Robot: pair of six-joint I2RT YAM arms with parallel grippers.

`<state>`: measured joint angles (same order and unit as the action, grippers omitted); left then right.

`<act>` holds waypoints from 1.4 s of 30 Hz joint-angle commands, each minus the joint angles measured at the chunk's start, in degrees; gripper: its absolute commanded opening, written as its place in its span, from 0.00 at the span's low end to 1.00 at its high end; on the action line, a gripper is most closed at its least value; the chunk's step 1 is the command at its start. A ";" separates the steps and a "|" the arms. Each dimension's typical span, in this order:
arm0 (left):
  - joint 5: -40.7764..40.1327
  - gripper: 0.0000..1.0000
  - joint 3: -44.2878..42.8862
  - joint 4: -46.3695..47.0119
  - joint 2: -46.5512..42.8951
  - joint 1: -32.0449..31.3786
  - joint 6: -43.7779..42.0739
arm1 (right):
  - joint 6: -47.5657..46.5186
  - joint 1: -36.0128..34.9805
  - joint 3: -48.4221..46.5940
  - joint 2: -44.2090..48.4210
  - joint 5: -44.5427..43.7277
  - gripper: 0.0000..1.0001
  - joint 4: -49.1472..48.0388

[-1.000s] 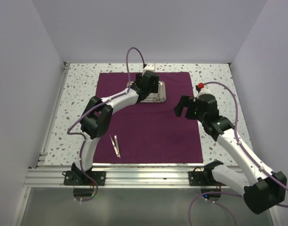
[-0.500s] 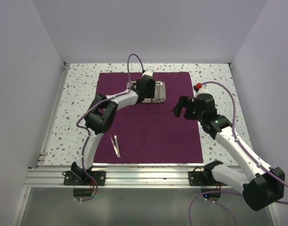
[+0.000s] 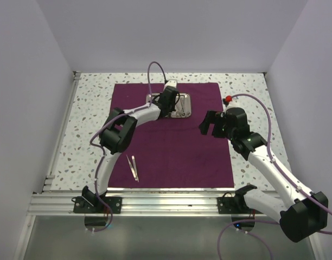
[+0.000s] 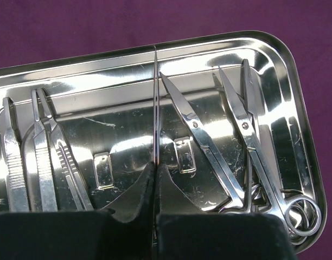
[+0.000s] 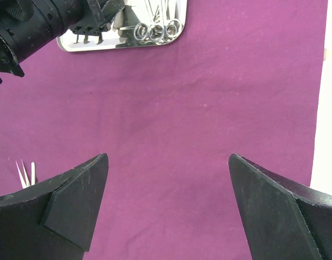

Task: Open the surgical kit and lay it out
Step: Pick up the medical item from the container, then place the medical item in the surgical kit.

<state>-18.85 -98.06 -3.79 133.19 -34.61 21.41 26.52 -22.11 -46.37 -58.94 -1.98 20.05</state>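
Note:
The dark purple cloth [image 3: 171,151] lies spread flat with the steel tray [image 3: 186,112] at its far middle. My left gripper [image 3: 168,106] reaches into the tray [image 4: 296,81] and is shut [image 4: 155,165] on a slim steel instrument [image 4: 155,103] seen edge-on, pointing to the far rim. Ring-handled scissors [image 4: 253,141] lie in the tray's right half, tweezers and forceps [image 4: 44,162] in its left. One pair of tweezers [image 3: 133,167] and another slim instrument lie on the cloth's near left. My right gripper [image 3: 206,123] hovers open [image 5: 168,157] over bare cloth [image 5: 209,108], nothing between its fingers.
The speckled tabletop [image 3: 90,108] surrounds the cloth, with white walls on three sides. An aluminium rail [image 3: 166,203] runs along the near edge. In the right wrist view the left arm [image 5: 41,21] covers part of the tray [image 5: 122,44]; the laid-out tweezers [image 5: 25,173] show at left.
My left gripper has closed from open onto the slim steel instrument in the tray, and its elbow has shifted slightly. The right arm has barely moved.

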 commanded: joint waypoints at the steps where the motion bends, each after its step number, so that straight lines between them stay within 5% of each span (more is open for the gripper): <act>1: -0.83 0.00 -1.43 -1.57 1.64 0.16 -0.58 | 0.11 -0.13 -0.74 -0.21 -0.04 0.97 -1.51; 11: -5.66 0.00 -0.74 -5.34 -12.93 -0.54 -2.60 | 0.28 -0.13 -0.48 -0.57 -0.92 0.96 -1.95; 14: -9.26 0.00 5.32 -7.10 -20.58 -1.60 -1.64 | 0.28 -0.13 -0.21 0.14 -1.71 0.96 -1.86; 20: -15.58 0.00 31.67 -5.09 -38.77 -5.46 4.77 | 0.28 -0.22 -0.04 0.66 -1.28 0.96 -2.12; 26: -19.82 0.00 56.27 -8.25 -52.49 -14.40 19.62 | 0.55 -0.30 0.32 1.19 -0.66 0.96 -2.74; 31: -25.70 0.00 62.46 -19.48 -59.00 -22.68 35.70 | 0.46 -0.22 0.31 1.28 -1.01 0.96 -2.39; 42: -23.25 0.00 68.35 -31.36 -59.18 -34.47 57.51 | 0.37 -0.22 0.05 1.11 -2.42 0.96 -1.77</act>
<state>-41.04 -30.39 -29.47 73.93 -67.02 68.45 26.55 -22.11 -46.35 -58.72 -3.51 19.70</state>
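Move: The left hand already grips pointed tweezers about mid-tray; the bare cloth for them lies roughly 36 cm back and 14 cm to its left, some 3 cm lower. Next to that spot, on its left, lie the round-tipped tweezers (about 36 back, 16 left of the hand) and the open-tipped forceps (35 back, 18 left). The nearest scissors lie 4 cm right and 1 cm ahead of the hand. From the right hand the spot is about 14 cm back, 33 cm left, 17 cm down. Fingers staying shut on the pointed tweezers, the left hand lifts them out of the tray and swings them back and to its left in one arc, rising nearly 14 cm before sinking again to slightly below its starting height. It ends some 35 cm back and 14 cm left, slowing beside the two instruments already on the cloth, while the wrist turns about 15 degrees counter-clockwise and tips slightly farther down, lining the tweezers up to the right of the round-tipped pair. ##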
